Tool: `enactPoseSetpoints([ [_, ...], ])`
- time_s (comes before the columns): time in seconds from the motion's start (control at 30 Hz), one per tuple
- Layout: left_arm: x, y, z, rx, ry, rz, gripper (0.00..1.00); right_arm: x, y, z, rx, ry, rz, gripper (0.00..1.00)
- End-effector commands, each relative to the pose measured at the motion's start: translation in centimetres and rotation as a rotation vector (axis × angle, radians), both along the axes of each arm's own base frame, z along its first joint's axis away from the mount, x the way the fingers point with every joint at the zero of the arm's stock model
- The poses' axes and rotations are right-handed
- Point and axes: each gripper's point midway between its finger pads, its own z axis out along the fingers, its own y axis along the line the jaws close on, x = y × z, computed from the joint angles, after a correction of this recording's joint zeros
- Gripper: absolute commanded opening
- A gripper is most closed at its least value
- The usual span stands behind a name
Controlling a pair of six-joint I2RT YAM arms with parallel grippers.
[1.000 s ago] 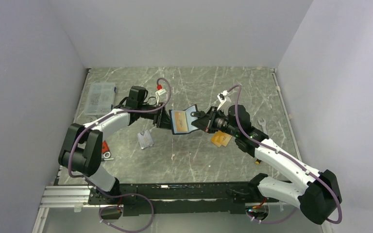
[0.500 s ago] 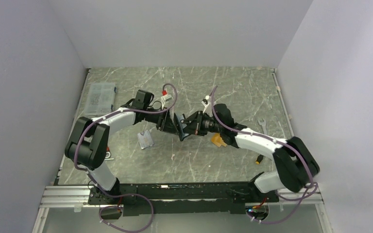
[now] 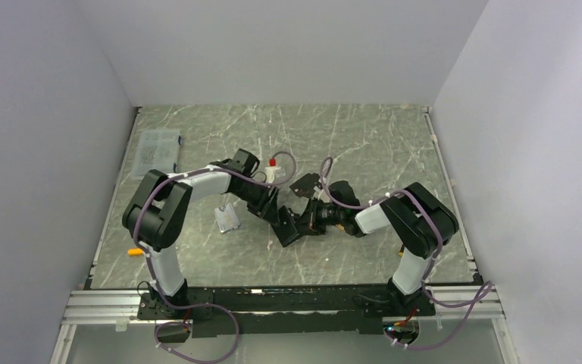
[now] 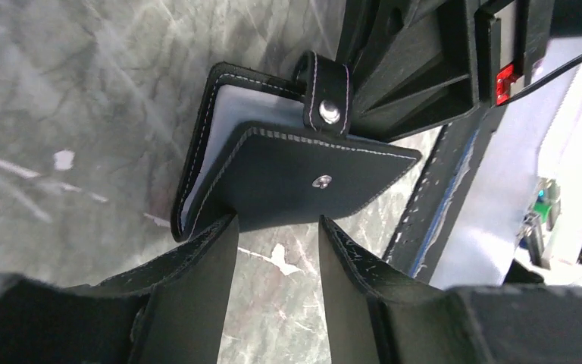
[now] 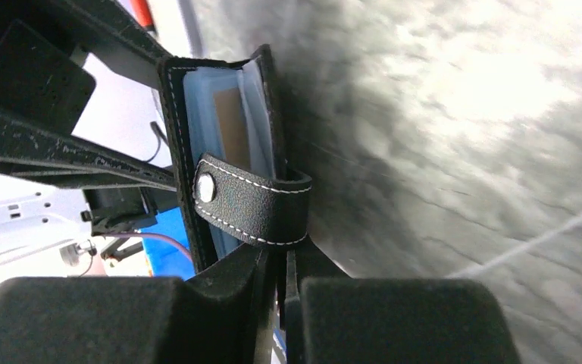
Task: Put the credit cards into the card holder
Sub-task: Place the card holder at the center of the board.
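The black card holder (image 3: 287, 228) hangs low over the table's middle, between both grippers. In the left wrist view the card holder (image 4: 303, 171) is half folded, its snap tab (image 4: 326, 95) standing up. My left gripper (image 4: 278, 221) is open; its fingertips (image 4: 223, 231) rest against the holder's near edge, and bare table shows between them. My right gripper (image 5: 284, 254) is shut on the card holder's cover just below the snap tab (image 5: 250, 201). An orange-tan credit card (image 5: 233, 129) sits inside a bluish clear pocket. Other credit cards are hidden behind the arms.
A small clear plastic sleeve (image 3: 227, 218) lies on the table left of the grippers. A clear box of screws (image 3: 156, 152) stands at the back left. A small orange item (image 3: 134, 251) lies near the left arm's base. The right arm (image 3: 417, 220) is folded over the table's right side.
Both grippers have dropped toward the near middle of the table with the card holder. It was spread open and facing up; now it is half folded and low.
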Motion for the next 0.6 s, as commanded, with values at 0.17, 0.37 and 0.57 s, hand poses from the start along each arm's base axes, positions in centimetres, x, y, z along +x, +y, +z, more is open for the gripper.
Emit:
enactPoseSetpoints([
  [0.17,0.7,-1.1,-3.2,0.143,-0.074,-0.114,0.49,-1.4,-1.3,-2.4,-0.024,0.037,-0.006,0.37],
  [0.37,0.1,-1.3,-3.0,0.151,-0.074,-0.147,0.48,-0.5,-3.4,-2.2,-0.211,-0.063,-0.085,0.55],
  [0.57,-1.3,-2.2,-2.6,0.156,-0.129,-0.227,0.48,-0.1,-3.7,-2.3,-0.388,-0.166,-0.114,0.53],
])
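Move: The half-folded card holder is already between the two hands. Its middle lies about 3 cm right of the left hand and 2 cm nearer the base, and about 3 cm left of the right hand, level fore and aft, some 2 cm below both. The dark cards lie about 10 cm beyond the right hand and 2 cm to its right. The orange cards lie about 12 cm to its right and 2 cm farther out. The white cards are some 12 cm left of the left hand, straight across. Down and slightly back, by about 1.5 cm each, the right hand sets its edge of the card holder towards the board while its fingers open from nearly shut to about half. It then rises about a centimetre and draws 1.5 cm right, tipping its fingertips down some 10 degrees. The left hand sinks and slides right about 1.5 cm, then stays at the cover, fingers still half open. ##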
